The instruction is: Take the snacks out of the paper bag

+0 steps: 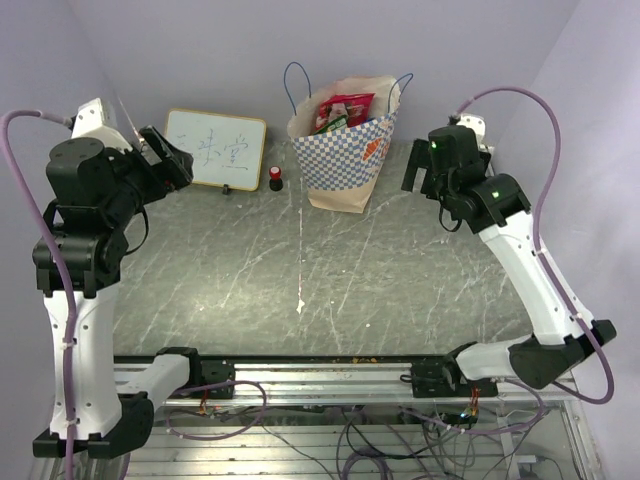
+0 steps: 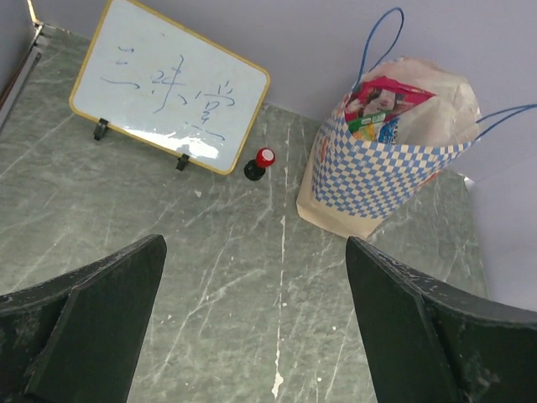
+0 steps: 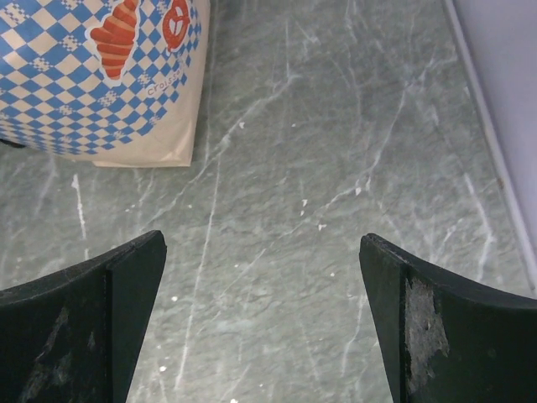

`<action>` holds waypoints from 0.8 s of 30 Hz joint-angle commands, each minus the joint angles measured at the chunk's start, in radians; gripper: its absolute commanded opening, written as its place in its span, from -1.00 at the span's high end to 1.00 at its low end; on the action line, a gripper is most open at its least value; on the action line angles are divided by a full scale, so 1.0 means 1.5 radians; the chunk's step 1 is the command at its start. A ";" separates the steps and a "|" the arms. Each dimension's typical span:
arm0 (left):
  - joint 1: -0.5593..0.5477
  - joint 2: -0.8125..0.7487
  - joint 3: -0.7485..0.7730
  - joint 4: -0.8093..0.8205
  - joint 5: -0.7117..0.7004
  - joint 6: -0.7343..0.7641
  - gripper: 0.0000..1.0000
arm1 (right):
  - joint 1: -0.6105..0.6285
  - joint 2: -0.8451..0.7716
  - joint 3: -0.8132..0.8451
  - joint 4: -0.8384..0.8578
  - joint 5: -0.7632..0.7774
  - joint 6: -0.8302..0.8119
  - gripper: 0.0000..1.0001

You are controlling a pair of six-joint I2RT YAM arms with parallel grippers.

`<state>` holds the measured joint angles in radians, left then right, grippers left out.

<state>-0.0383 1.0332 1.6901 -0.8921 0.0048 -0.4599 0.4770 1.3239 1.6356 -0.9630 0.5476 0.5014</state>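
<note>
The paper bag (image 1: 343,152) stands upright at the back middle of the table, cream with a blue-and-white checkered band and blue cord handles. Snacks (image 1: 341,110) show in its open mouth: a red-pink packet with a green one beside it. From the left wrist the bag (image 2: 386,172) and those snacks (image 2: 382,105) sit far right. My left gripper (image 1: 172,155) hovers open at the back left, well apart from the bag. My right gripper (image 1: 420,170) is open just right of the bag, whose lower corner (image 3: 109,75) appears in its wrist view. Nothing lies between either pair of fingers.
A framed whiteboard (image 1: 216,148) with blue writing leans at the back left. A small red-and-black knob (image 1: 275,180) stands between it and the bag. Purple walls close in behind and on the right. The grey marbled tabletop (image 1: 300,270) runs forward to the arms' rail.
</note>
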 commanded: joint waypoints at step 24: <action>-0.054 0.062 -0.038 0.045 0.076 -0.002 -0.92 | -0.013 0.272 0.179 0.314 -0.004 -0.188 -1.00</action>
<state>-0.1131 1.0889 1.6020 -0.8814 0.0692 -0.4549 0.4686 1.6577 1.7840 -0.6167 0.5461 0.2310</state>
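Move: For the right hand, the snacks in the bag's mouth lie about 20 cm ahead, 17 cm to its left and some 8 cm lower. The paper bag's middle is right beneath them, some 18 cm below the hand; the near blue handle rises about 21 cm ahead and 7 cm left, and the red-capped bottle stands about 23 cm ahead, 31 cm left and 30 cm down. From the left hand the snacks lie roughly 25 cm ahead, 29 cm right and 19 cm lower. The right hand, fingers wide open and empty, reaches about 12 cm forward and some 5 cm left towards the right side of the bag's mouth, staying near its height after a slight rise and dip; the forward run quickens as it goes, the leftward part comes late, and the wrist rolls its left side down about 10 degrees with a small counter-clockwise turn. The left hand, also open, sinks about 5 cm and drifts right with a late push forward towards the bag, its fingers tipping down and turning clockwise slightly. ##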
